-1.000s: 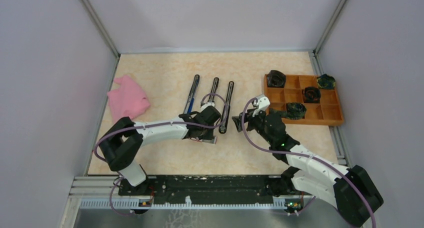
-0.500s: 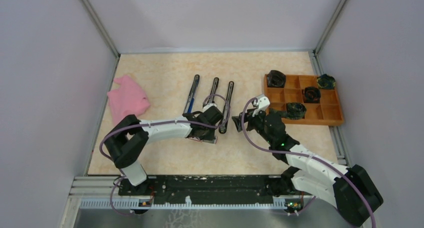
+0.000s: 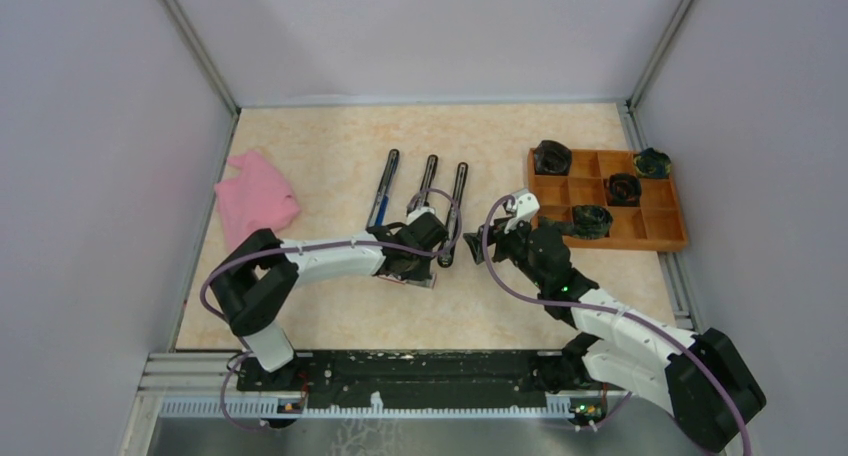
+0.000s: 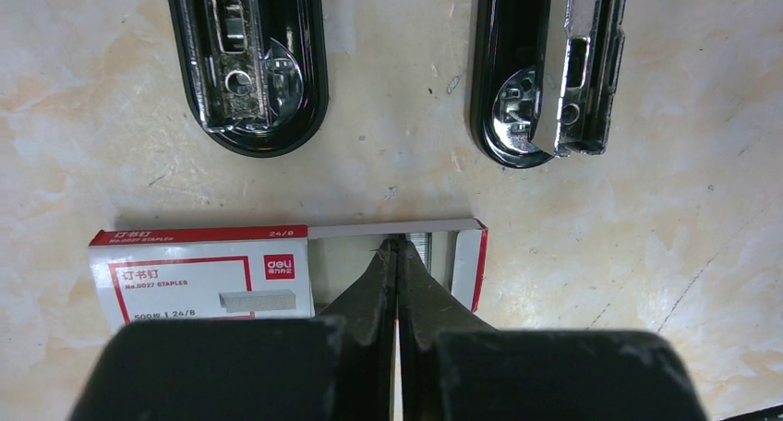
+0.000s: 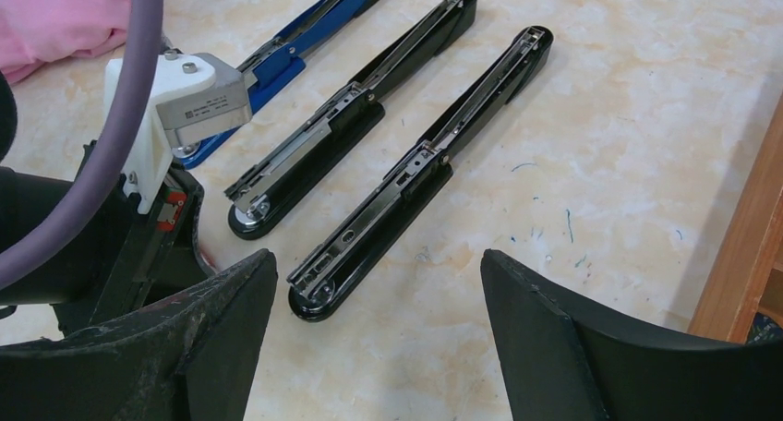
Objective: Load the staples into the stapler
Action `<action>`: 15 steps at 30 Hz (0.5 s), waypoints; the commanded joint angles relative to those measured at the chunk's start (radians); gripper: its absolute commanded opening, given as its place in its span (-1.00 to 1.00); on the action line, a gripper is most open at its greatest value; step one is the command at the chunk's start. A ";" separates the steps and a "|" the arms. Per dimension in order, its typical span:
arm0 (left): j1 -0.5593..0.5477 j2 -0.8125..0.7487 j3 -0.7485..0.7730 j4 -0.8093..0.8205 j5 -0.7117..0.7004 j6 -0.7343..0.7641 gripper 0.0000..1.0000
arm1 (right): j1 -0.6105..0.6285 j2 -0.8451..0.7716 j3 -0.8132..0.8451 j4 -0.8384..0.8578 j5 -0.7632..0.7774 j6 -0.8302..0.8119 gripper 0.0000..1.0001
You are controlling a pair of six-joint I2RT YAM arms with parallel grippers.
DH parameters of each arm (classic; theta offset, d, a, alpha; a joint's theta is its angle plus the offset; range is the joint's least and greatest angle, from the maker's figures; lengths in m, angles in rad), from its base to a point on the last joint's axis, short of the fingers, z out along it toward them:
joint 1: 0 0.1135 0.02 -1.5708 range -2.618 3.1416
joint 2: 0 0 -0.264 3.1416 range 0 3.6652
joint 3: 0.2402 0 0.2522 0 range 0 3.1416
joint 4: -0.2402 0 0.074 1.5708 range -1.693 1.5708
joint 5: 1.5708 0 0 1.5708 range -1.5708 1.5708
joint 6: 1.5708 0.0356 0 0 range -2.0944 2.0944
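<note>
The staples box [image 4: 203,278], white with red print, lies on the table with its tray slid out to the right. A short grey staple strip [image 4: 421,244] shows at the tray's far wall. My left gripper [image 4: 398,244] is shut, its tips together inside the open tray just left of that strip; nothing shows between them. In the top view it [image 3: 420,273] sits below the staplers. Three opened staplers lie side by side: a blue one [image 3: 382,188] and two black ones [image 3: 428,176] [image 3: 455,211]. My right gripper [image 5: 377,258] hovers open just right of the right-hand black stapler [image 5: 425,172].
A pink cloth [image 3: 257,196] lies at the left. A wooden compartment tray [image 3: 610,244] with dark bundles stands at the right. Grey walls close in three sides. My left arm's wrist [image 5: 157,116] is close to the left of my right gripper.
The left gripper's jaws have closed together inside the box tray. The left arm shifted slightly; the right arm has not moved.
</note>
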 commanded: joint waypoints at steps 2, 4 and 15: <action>-0.006 -0.074 -0.012 0.000 -0.040 -0.009 -0.99 | 0.004 -0.010 0.004 0.056 -0.020 0.007 0.62; -0.006 -0.103 -0.027 0.021 -0.048 -0.013 -1.00 | 0.005 -0.015 0.008 0.051 -0.031 0.005 0.62; 0.014 -0.280 -0.117 0.159 -0.094 0.009 -1.00 | 0.004 -0.060 0.048 -0.003 -0.161 0.006 0.63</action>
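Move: The short staple strip sits right between the left fingertips, in the open tray of the staples box, whose middle lies about 3 cm left, level fore and aft and 1 cm lower. The right black stapler's open magazine is some 8 cm ahead and 5 cm right; the middle black stapler's is 8 cm ahead and 2 cm left. From the right hand, the right stapler's magazine is about 2 cm ahead, 5 cm left and 11 cm down. The staple strip, already between the left fingertips, is kept pinched as they finish the last trace of closing and lift it nearly straight up out of the tray by about 5 cm, drifting only 1 cm forward. The hand tilts some 10 degrees on the way, its tips swinging outward. The right hand, empty and still wide open, just begins to ease back and left with a slight rise. ##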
